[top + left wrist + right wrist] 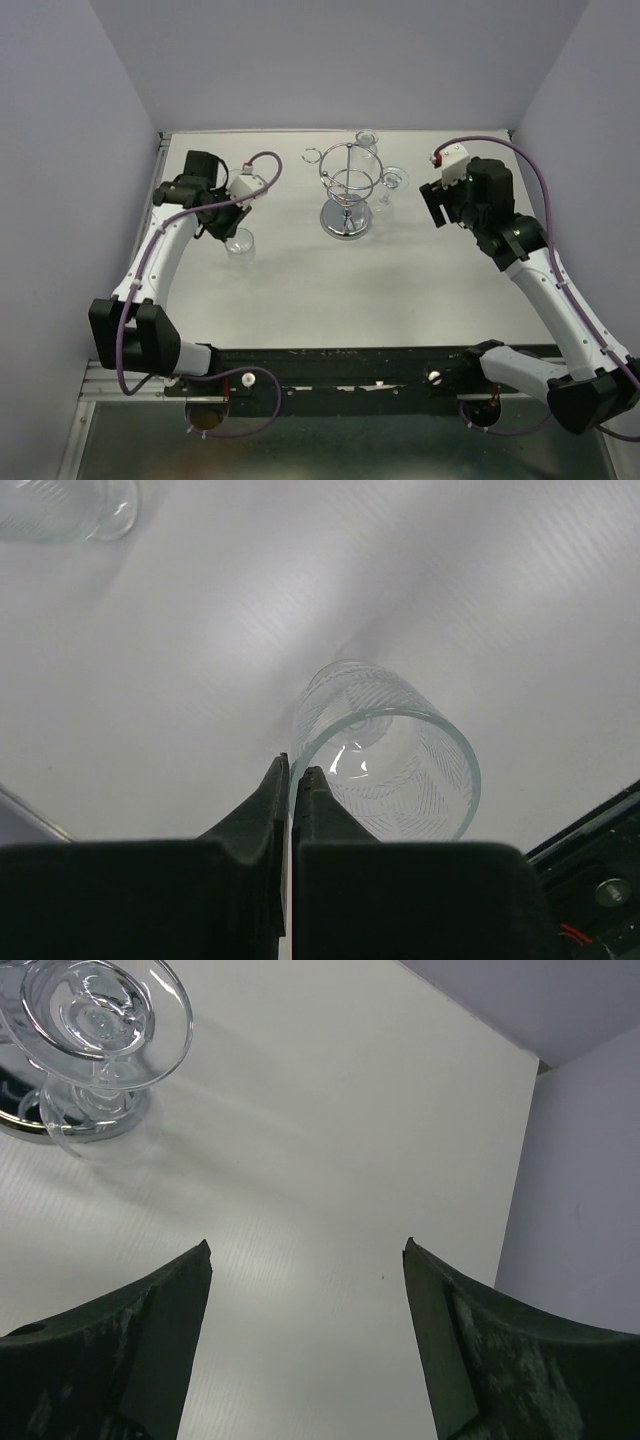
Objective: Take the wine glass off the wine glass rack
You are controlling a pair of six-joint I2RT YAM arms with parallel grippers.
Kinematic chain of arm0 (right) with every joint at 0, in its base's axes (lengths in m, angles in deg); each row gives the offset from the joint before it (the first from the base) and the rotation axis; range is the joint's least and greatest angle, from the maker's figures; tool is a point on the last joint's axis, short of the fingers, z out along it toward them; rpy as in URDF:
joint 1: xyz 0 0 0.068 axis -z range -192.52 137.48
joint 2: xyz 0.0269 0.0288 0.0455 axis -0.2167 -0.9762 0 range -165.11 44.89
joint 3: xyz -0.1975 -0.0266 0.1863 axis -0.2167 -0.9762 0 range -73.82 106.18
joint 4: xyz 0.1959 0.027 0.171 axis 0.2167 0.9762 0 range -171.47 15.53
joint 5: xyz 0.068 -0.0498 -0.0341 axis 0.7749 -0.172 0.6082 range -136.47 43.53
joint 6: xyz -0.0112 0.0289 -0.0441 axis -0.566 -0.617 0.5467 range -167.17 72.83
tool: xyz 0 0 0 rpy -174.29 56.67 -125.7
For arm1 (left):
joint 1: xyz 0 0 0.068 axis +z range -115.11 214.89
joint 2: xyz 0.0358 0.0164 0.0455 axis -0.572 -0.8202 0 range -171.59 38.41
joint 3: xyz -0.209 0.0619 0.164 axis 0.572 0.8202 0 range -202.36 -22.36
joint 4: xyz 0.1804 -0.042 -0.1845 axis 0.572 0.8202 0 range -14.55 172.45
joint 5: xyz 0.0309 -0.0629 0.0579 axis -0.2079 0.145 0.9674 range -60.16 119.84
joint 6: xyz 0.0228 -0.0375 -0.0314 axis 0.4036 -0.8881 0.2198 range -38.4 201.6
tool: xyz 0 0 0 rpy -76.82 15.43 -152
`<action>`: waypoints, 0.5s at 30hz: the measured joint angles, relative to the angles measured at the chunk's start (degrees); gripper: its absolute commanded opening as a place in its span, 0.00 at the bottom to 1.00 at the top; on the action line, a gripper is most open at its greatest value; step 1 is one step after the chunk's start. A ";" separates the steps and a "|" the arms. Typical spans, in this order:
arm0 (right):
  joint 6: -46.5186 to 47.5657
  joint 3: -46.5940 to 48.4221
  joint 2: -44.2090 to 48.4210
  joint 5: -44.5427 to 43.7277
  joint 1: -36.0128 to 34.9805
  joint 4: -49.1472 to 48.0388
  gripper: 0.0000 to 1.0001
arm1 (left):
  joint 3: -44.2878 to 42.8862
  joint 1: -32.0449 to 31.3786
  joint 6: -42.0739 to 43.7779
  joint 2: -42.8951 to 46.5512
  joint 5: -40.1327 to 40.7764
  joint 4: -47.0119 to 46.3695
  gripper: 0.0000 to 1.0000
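Note:
The wine glass rack (347, 190) stands at the back middle of the table, a chrome wire stand on a round mirrored base (18, 1118). One wine glass (393, 180) hangs foot-up on its right side (100, 1020); another (367, 140) hangs at its back. A clear tumbler (240, 242) is off the rack at the left, seen from above (390, 770). My left gripper (233, 226) is shut on its rim (295, 770), one finger inside the bowl and one outside. My right gripper (436, 206) hangs open to the right of the rack, nothing between its fingers (307, 1250).
Part of another clear glass (70, 505) shows at the top left of the left wrist view. Grey walls (60, 150) close in the white table (300, 280) on the left, back and right. The arms' black base rail (350, 365) runs along the near edge.

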State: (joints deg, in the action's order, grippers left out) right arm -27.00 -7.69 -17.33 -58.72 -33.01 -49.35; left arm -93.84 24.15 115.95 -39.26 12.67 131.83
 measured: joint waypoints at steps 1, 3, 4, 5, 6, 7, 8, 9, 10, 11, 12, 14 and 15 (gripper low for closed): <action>0.07 0.15 -0.09 0.00 0.00 -0.11 0.85 | -1.36 3.34 -0.09 -1.29 0.17 0.37 0.00; 0.26 0.33 -0.15 0.00 0.00 -0.33 0.85 | -3.80 7.91 -0.13 -3.26 0.59 0.35 0.00; 0.33 0.37 -0.15 0.00 0.00 -0.39 0.85 | -4.81 10.03 -0.15 -3.98 0.59 0.35 0.00; 0.42 0.44 -0.15 0.00 0.00 -0.44 0.85 | -6.51 12.52 -0.31 -5.33 0.37 0.55 0.00; 0.44 0.48 -0.15 0.00 0.04 -0.44 0.85 | -8.44 14.69 -0.37 -6.80 0.42 0.59 0.00; 0.48 0.57 -0.15 0.00 0.09 -0.44 0.85 | -10.23 16.52 -0.55 -8.31 0.42 0.61 0.00; 0.50 0.61 -0.15 0.00 0.17 -0.44 0.85 | -12.39 18.23 -0.79 -9.97 0.37 0.96 0.00; 0.55 0.72 -0.15 0.00 0.26 -0.44 0.85 | -15.50 20.22 -1.11 -12.70 0.44 0.98 0.00; 0.72 0.85 -0.15 0.00 0.37 -0.44 0.85 | -18.53 21.66 -1.55 -15.32 0.48 0.74 0.00; 0.85 0.90 -0.15 0.00 0.46 -0.52 0.85 | -21.29 22.88 -2.16 -17.86 0.50 0.22 0.00; 0.90 0.90 -0.11 0.00 0.59 -0.57 0.85 | -23.47 23.74 -2.69 -19.78 0.57 -0.24 0.00; 0.96 0.90 -0.04 -0.02 0.87 -0.59 0.85 | -29.00 25.09 -3.98 -24.76 0.66 -0.55 0.00; 0.96 0.90 -0.02 -0.02 1.05 -0.66 0.85 | -31.36 25.42 -4.57 -26.80 0.61 -0.48 0.00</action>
State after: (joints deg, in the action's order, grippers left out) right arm -26.04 -6.79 -17.35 -58.74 -31.96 -50.01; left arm -125.21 49.57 111.38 -66.06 13.28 131.35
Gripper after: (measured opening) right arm 0.849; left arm 0.055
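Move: The wine glass is already pinched by its rim and off the table. From the left hand, the free table spot it is bound for lies about 15 cm ahead, 15 cm left and 15 cm down. The glass already standing there is about 13 cm ahead, 2 cm right and 9 cm below; the rack is roughly 32 cm right and 9 cm ahead, its middle about level in height. From the right hand the spot is some 64 cm left, 11 cm ahead and 26 cm down. Swing the left gripper, its fingers still shut on the glass's rim, about 16 cm left and 14 cm forward, mostly left at first and then more and more forward. Pass to the left of the standing glass towards the open table at the far left, turning the wrist some 30 degrees counter-clockwise and keeping the held glass clear of the table. ##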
